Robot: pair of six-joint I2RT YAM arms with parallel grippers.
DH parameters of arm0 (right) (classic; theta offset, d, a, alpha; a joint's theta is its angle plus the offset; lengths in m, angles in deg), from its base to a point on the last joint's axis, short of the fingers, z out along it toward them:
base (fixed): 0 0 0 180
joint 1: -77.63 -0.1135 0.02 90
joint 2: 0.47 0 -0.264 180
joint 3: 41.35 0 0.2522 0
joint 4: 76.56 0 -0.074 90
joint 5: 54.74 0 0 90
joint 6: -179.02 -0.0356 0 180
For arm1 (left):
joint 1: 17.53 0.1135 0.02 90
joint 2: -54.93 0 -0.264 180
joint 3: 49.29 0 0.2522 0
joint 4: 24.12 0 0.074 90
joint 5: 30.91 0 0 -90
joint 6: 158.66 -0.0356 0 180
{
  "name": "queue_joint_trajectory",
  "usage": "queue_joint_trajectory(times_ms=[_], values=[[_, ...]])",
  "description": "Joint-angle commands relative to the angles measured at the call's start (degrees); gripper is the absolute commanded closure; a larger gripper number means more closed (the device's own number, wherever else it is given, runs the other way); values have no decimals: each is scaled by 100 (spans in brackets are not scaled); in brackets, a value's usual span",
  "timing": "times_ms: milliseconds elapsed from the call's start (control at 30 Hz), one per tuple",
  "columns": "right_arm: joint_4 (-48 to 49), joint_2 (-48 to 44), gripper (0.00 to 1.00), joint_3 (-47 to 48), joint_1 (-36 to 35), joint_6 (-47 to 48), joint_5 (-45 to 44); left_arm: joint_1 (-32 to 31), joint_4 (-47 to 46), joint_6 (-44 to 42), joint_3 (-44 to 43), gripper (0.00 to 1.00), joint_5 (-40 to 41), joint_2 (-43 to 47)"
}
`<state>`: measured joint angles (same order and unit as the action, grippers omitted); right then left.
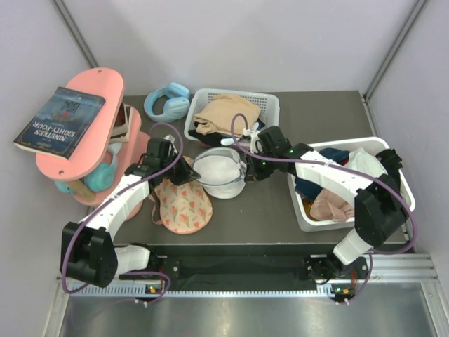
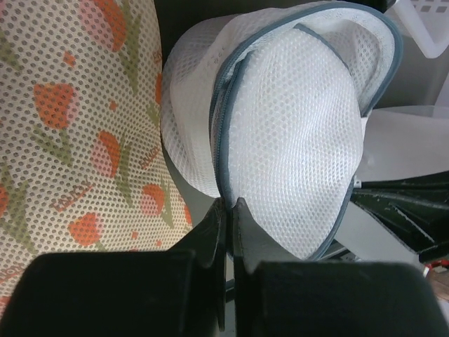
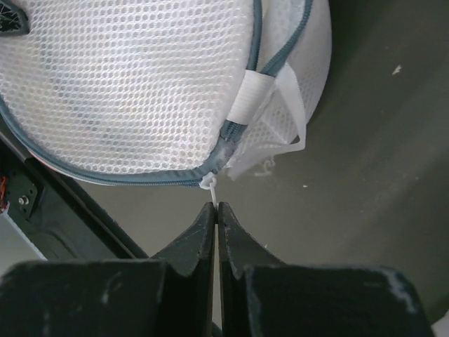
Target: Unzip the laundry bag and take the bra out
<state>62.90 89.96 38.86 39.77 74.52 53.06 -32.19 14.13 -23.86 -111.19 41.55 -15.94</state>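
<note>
The white mesh laundry bag (image 1: 219, 172) sits mid-table between my two arms, its grey zip rim (image 2: 219, 140) running round the dome. My left gripper (image 2: 230, 205) is shut on that rim at the bag's left edge, also seen from above (image 1: 184, 171). At the bag's right side, my right gripper (image 3: 216, 206) is shut on the small white zip pull (image 3: 210, 187). A fabric item, cream with orange-red tulips, lies flat on the table just left of and below the bag, outside it. The tulip-print item fills the left of the left wrist view.
A white slatted basket (image 1: 268, 104) with a tan garment stands behind the bag. A white bin (image 1: 396, 175) of clothes sits at the right. Blue headphones (image 1: 167, 102) lie at the back left, next to a pink shelf (image 1: 91, 140) carrying a book.
</note>
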Motion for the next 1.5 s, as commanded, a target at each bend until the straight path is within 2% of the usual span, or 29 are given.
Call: queue_joint_trajectory(times_ms=[0, 200, 233, 267, 300, 333, 367, 433, 467, 533, 667, 867, 1033, 1300, 1467], values=[[-107, -105, 100, 289, 262, 360, -119, 24, 73, -191, -29, 100, 84, 188], [-222, 97, 100, 623, 271, 474, -84, 15, -128, -120, -73, 100, -135, 293], [-309, 97, 100, 710, 271, 483, -110, 15, -164, -112, -81, 94, -214, 293], [-362, 89, 99, 763, 271, 483, -128, 15, -216, -85, -116, 66, -319, 311], [-432, 71, 95, 816, 271, 527, -154, 15, -208, -68, -143, 50, -346, 328], [-633, 45, 88, 956, 262, 562, -250, 15, -182, -50, -230, 39, -338, 354], [-731, -34, 69, 1027, 254, 589, -303, 15, -86, -32, -301, 26, -329, 424], [-915, -139, 48, 1254, 245, 685, -522, 24, 20, -41, -502, 19, -163, 530], [-1081, -244, 43, 1343, 227, 712, -602, 24, 108, -67, -573, 14, -49, 617], [-1241, -333, 36, 1649, 140, 843, -873, 33, 371, -32, -740, 11, 399, 715], [-1557, -325, 32, 2195, -203, 1054, -1103, 112, 758, 38, -916, 5, 795, 873], [-1233, 96, 32, 2582, -1292, 1011, -1095, 191, 1181, 91, -925, 3, 1261, 943], [-776, 676, 33, 2539, -2091, 844, -1621, 226, 1224, -111, -960, 1, 1393, 1014], [-670, 1319, 34, 2592, -2558, 1151, -2736, 305, 1444, -243, -952, 1, 1394, 1040], [-556, 1556, 39, 2583, -2656, 1283, -3169, 314, 1462, -191, -855, 1, 1367, 1137]])
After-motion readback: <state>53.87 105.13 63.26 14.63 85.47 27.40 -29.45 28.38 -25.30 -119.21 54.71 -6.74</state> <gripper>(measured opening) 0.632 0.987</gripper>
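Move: From the right hand, closed on the bag's zip pull, the laundry bag's front-left rim lies about 12 cm to the left, 3 cm back and some 3 cm lower; the bag's middle is 7 cm left and 1 cm ahead, the white basket 4 cm left and 19 cm ahead. The left hand has that rim about 1 cm right and 2 cm back, 1 cm below; the flowered pouch's middle sits 5 cm left, 9 cm back and 6 cm lower. Letting go of the zip pull, the right fingers open and the hand climbs about 12 cm, swings some 12 cm left over the bag, then drops about 10 cm towards its front-left rim, wrist tilting fingertips outward and turning counter-clockwise. The left hand opens wide off the bag's left edge, rises some 8 cm and draws about 5 cm left out of the way, sinking slightly at the end. ##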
